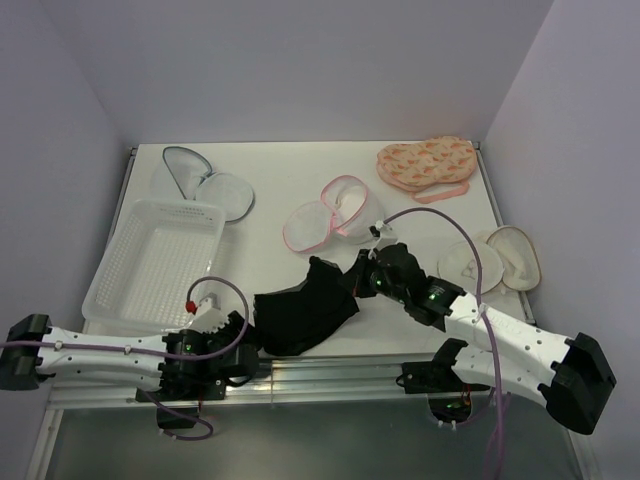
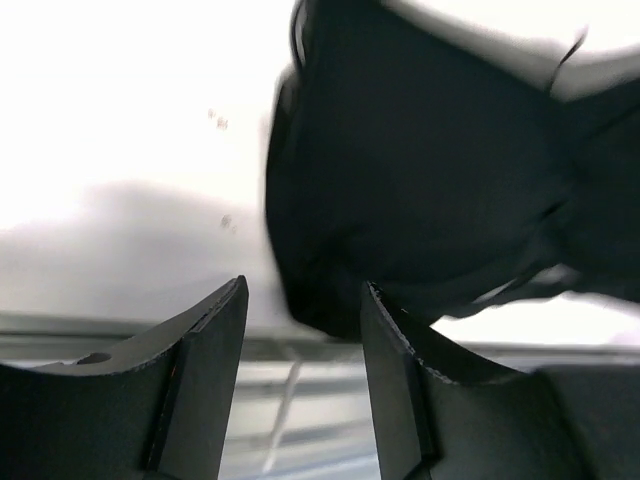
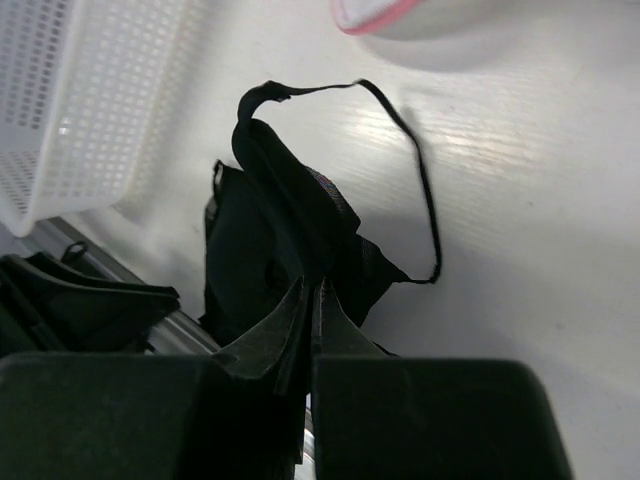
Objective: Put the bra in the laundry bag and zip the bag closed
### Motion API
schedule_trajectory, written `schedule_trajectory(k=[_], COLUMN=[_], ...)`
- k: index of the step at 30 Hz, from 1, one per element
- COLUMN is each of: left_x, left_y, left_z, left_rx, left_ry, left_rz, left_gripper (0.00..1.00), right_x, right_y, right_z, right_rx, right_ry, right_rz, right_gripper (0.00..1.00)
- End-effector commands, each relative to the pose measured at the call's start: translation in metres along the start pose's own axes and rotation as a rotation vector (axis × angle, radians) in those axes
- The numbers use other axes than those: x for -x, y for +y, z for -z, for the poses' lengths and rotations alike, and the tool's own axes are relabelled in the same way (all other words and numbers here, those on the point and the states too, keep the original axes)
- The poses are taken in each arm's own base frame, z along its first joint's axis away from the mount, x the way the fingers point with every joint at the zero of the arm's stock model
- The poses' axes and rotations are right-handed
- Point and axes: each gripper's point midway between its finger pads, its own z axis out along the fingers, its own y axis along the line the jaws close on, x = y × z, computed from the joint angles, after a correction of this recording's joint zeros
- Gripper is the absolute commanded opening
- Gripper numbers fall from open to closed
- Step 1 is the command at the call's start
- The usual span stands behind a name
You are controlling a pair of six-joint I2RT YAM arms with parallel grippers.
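The black bra [image 1: 305, 310] lies crumpled near the table's front edge, with one thin strap looping out over the white surface [image 3: 425, 190]. My right gripper [image 1: 358, 275] is shut on the bra [image 3: 270, 250] at its right edge, its fingertips pinched into the fabric [image 3: 313, 285]. My left gripper [image 1: 245, 335] stands open at the bra's left edge. The dark cloth [image 2: 430, 170] sits just past its fingertips [image 2: 303, 285], and nothing is between them. The laundry bag [image 1: 335, 212], white mesh with pink trim, lies open behind the bra; its pink rim [image 3: 375, 12] shows in the right wrist view.
A white perforated basket [image 1: 180, 207] stands at the left, close to the bra [image 3: 60, 100]. A grey-trimmed mesh pouch [image 1: 205, 180] lies at the back left, an orange patterned pouch [image 1: 425, 162] at the back right, and a cream pouch [image 1: 495, 260] at the right. A metal rail [image 1: 330, 375] runs along the front edge.
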Motion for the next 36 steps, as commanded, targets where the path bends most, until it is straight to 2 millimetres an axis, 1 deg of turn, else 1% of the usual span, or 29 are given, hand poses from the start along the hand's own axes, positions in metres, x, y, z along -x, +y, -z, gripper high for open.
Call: schedule_trajectory(k=[1,3,4,5,6,8,9,11,12,13,14,16,17,19,21,22,24,27,29,31,34,36], left_x=[0.015,0.021,0.021,0.021,0.027,0.024,0.028,0.024,0.027,0.025,0.024,0.023,0.019,0.017,0.011,0.01,0.003,-0.004,-0.007,-0.011,-0.016,-0.019], left_y=[-0.026,-0.029,-0.032,-0.04,-0.04,-0.045,-0.043,-0.045,-0.045,-0.046,-0.043,-0.049,-0.048,-0.057,-0.056,-0.063,-0.062,-0.07,-0.076,-0.084,-0.09,-0.093], left_z=[-0.004,-0.01,-0.011,-0.013,-0.018,-0.026,-0.031,-0.039,-0.043,-0.045,-0.051,-0.056,-0.06,-0.064,-0.07,-0.071,-0.076,-0.081,-0.085,-0.086,-0.091,-0.093], left_rx=[-0.056,-0.054,-0.058,-0.08,-0.073,-0.08,-0.07,-0.068,-0.061,-0.058,-0.036,-0.051,-0.039,-0.061,-0.049,-0.07,-0.062,-0.092,-0.104,-0.123,-0.13,-0.142], left_ry=[-0.051,-0.069,-0.062,-0.059,-0.073,-0.055,-0.064,-0.043,-0.048,-0.037,-0.038,-0.032,-0.021,-0.013,0.002,0.007,0.025,0.045,0.051,0.063,0.078,0.085], left_rz=[0.099,0.083,0.084,0.101,0.086,0.093,0.079,0.076,0.069,0.062,0.053,0.046,0.027,0.031,0.005,0.011,-0.008,-0.015,-0.022,-0.034,-0.052,-0.053], left_gripper=[0.55,0.55,0.55,0.55,0.55,0.55,0.55,0.55,0.55,0.55,0.54,0.54,0.54,0.53,0.52,0.5,0.48,0.42,0.38,0.36,0.32,0.31], right_x=[0.011,0.011,0.012,0.011,0.01,0.008,0.007,0.005,0.004,0.003,0.004,0.004,0.008,0.01,0.012,0.014,0.016,0.018,0.018,0.016,0.011,0.006], right_y=[-0.004,-0.01,-0.014,-0.018,-0.021,-0.026,-0.028,-0.029,-0.031,-0.033,-0.035,-0.039,-0.039,-0.039,-0.042,-0.041,-0.039,-0.031,-0.028,-0.024,-0.016,-0.009], right_z=[0.005,0.009,0.01,0.013,0.015,0.018,0.019,0.023,0.023,0.024,0.025,0.027,0.028,0.03,0.03,0.031,0.031,0.028,0.025,0.02,0.013,0.01], right_rx=[-0.065,-0.091,-0.112,-0.132,-0.147,-0.165,-0.166,-0.165,-0.173,-0.184,-0.197,-0.22,-0.229,-0.239,-0.26,-0.268,-0.268,-0.251,-0.263,-0.265,-0.264,-0.25], right_ry=[-0.022,-0.031,-0.04,-0.033,-0.032,-0.028,-0.027,-0.023,-0.02,-0.014,-0.016,-0.014,-0.025,-0.021,-0.028,-0.027,-0.029,-0.028,-0.024,-0.01,0.003,0.01], right_rz=[0.006,0.005,0.012,0.016,0.019,0.028,0.03,0.036,0.041,0.046,0.05,0.058,0.059,0.066,0.067,0.068,0.067,0.061,0.064,0.067,0.067,0.06], right_gripper=[0.0,0.0,0.0,0.0,0.0,0.0,0.0,0.0,0.0,0.0,0.0,0.0,0.0,0.0,0.0,0.0,0.0,0.0,0.0,0.0,0.0,0.0])
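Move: The bra hangs from the right hand's shut fingers. The middle of the bra lies about 13 cm right of the left hand, 6 cm ahead and 2 cm below; from the right hand it is roughly 11 cm left, 5 cm back and 8 cm down. The pink-trimmed laundry bag lies some 20 cm ahead of the right hand, 4 cm left and 12 cm below. The basket is about 25 cm left of the left hand and 17 cm ahead. Forward first, rising a touch, then down and to the right, the left hand swings about 12 cm to the bra's left edge, its half-open fingers narrowing around that edge without shutting. The right hand keeps its pinch on the bra, sinking and drawing it some 5 cm right before easing partway back left, with a slight roll. ##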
